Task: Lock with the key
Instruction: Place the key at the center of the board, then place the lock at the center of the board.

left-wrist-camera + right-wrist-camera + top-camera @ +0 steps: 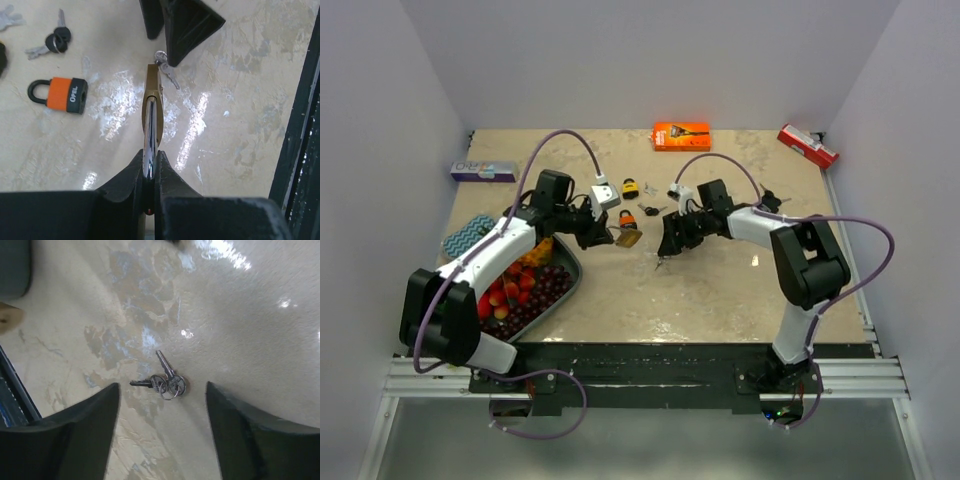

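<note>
My left gripper (149, 167) is shut on the chrome shackle of a brass padlock (153, 97), which it holds edge-on above the table; from above the padlock (628, 237) sticks out toward the right arm. A small ring of silver keys (167, 384) lies flat on the table. My right gripper (163, 390) hangs open over the keys, one finger on each side, touching nothing. In the left wrist view the keys (166, 72) lie just past the padlock's far end, under the right gripper's black fingers (190, 25).
An orange-and-black padlock (67, 95) and black-headed keys (55, 40) lie behind to the left. A yellow padlock (631, 187) and more silver keys sit farther back. A tray of fruit (525, 290) stands at the left front. Boxes (681, 135) (808, 146) (483, 171) line the back.
</note>
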You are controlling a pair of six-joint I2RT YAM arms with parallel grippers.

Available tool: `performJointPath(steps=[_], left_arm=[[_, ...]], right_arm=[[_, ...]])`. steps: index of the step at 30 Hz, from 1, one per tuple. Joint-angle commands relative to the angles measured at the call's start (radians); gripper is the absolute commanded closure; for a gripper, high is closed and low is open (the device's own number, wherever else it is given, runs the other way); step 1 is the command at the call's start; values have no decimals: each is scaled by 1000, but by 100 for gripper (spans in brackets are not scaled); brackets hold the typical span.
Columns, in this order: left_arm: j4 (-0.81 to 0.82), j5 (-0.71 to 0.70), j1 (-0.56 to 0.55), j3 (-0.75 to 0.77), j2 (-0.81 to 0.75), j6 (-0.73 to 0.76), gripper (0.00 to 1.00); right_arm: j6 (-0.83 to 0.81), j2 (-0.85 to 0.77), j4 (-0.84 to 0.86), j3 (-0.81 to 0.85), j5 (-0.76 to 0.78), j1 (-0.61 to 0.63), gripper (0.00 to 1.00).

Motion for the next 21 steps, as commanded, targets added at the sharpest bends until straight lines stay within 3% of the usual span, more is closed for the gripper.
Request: performJointPath(steps=[1, 6, 7, 10, 21], left_arm=[[-89, 61, 3, 120, 50, 3, 100], [-191, 131, 3, 209, 153, -118, 100], [-206, 145, 3, 241, 171, -135, 100], [-257, 211, 1, 288, 229, -196, 100], [-303, 345, 3, 339, 294, -322, 100]], right_arm=[[-111, -172, 26, -12, 16, 0, 19], [-301, -343, 78, -68, 17, 40, 13], [-327, -367, 90, -80, 23, 76, 6], [-394, -447, 127, -115, 55, 162, 2], [-424, -426, 247, -134, 400, 373, 2]])
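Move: The right fingers, already parting, sit just over the released keys, which lie about 2 cm below. The gold padlock hangs roughly 8 cm to the right hand's left, 2 cm ahead and 9 cm higher; the orange padlock lies on the table some 8 cm left and 9 cm ahead. From the left gripper, holding the gold padlock's shackle, its body is about 5 cm right and 3 cm below, level fore and aft; the keys are 12 cm right, 3 cm back and 13 cm below. Lift the right gripper off the released keys, first almost straight up, then swing it left and back towards the gold padlock, ending about 13 cm higher; open its fingers fully and roll the wrist with its front side rising. With the left, keep the shackle pinched, dip slightly, then shift some 3 cm right, rolling about 35 degrees with its front side sinking. ##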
